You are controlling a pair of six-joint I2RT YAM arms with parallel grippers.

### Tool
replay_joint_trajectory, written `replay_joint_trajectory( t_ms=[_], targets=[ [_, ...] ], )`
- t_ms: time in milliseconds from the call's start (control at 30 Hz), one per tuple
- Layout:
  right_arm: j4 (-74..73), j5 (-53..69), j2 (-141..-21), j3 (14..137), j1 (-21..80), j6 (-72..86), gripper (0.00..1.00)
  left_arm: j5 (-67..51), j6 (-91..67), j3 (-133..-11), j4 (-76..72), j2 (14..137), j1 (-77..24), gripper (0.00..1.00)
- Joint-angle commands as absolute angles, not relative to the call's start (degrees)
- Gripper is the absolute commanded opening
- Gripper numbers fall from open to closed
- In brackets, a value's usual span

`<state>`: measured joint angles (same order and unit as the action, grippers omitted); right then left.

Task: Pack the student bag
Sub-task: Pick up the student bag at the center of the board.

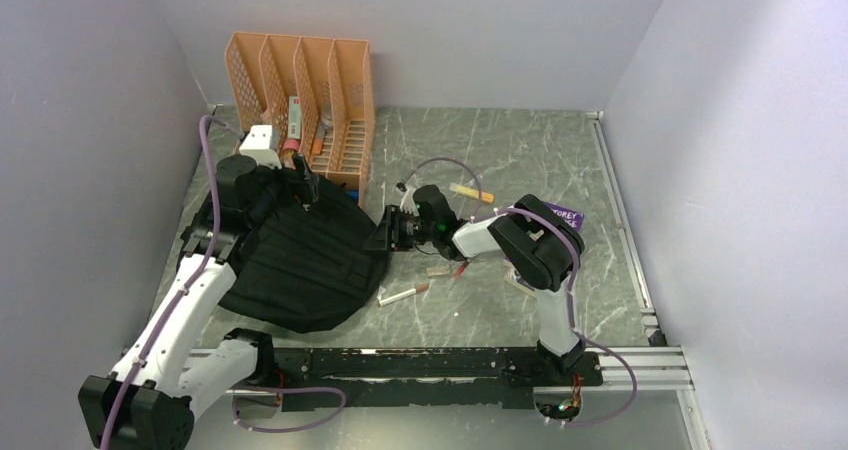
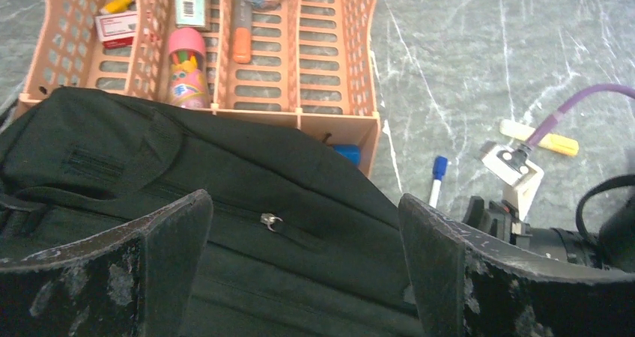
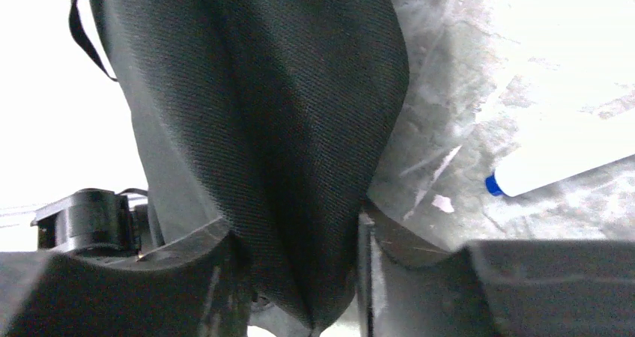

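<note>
The student bag [image 1: 300, 260] is a large black fabric backpack lying flat on the left of the table, under my left arm. My left gripper [image 1: 303, 185] hovers over the bag's far edge, open wide, with a small metal zipper pull [image 2: 270, 221] between its fingers [image 2: 172, 240] and nothing held. My right gripper [image 1: 386, 232] reaches in from the right at the bag's right edge. In the right wrist view a fold of the bag's fabric [image 3: 262, 90] fills the gap of that gripper [image 3: 299, 236] and touches both fingers.
An orange divided organizer [image 1: 305, 100] with markers and small items stands at the back left, touching the bag. A yellow marker [image 1: 470, 192], a white pen [image 1: 403, 294] and a purple book [image 1: 565, 217] lie around the right arm. A blue-capped pen [image 2: 436, 176] lies by the organizer.
</note>
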<state>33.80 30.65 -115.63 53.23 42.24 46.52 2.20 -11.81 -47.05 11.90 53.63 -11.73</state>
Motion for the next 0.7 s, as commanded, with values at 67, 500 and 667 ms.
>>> replay_joint_trajectory(
  t_ms=[67, 500, 667],
  targets=[
    [36.4, 33.5, -112.6, 53.4, 43.0, 44.9, 0.31, 2.7, -14.4, -46.1, 15.8, 51.7, -16.7, 0.98],
    [31.6, 34.0, -103.6, 61.8, 43.0, 50.8, 0.00, 11.3, -17.9, -51.0, 32.2, 46.3, -28.7, 0.98],
    [29.6, 32.9, -105.0, 66.5, 43.0, 57.5, 0.00, 13.3, -20.3, -51.3, 35.4, 46.0, -33.8, 0.98]
  ],
)
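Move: The student bag's right edge already lies between the right hand's half-open fingers, with the bag's middle some 15 cm to the left and 3 cm back. The blue marker is about 5 cm ahead and 6 cm right, the white marker 12 cm back and 6 cm right. From the left hand that bag edge is roughly 15 cm right, 6 cm back and 20 cm below; the orange rack's middle is 13 cm straight ahead, 18 cm lower. Right fingers pinch the bag's edge, lift about 13 cm; open left hand moves back and right towards it. ##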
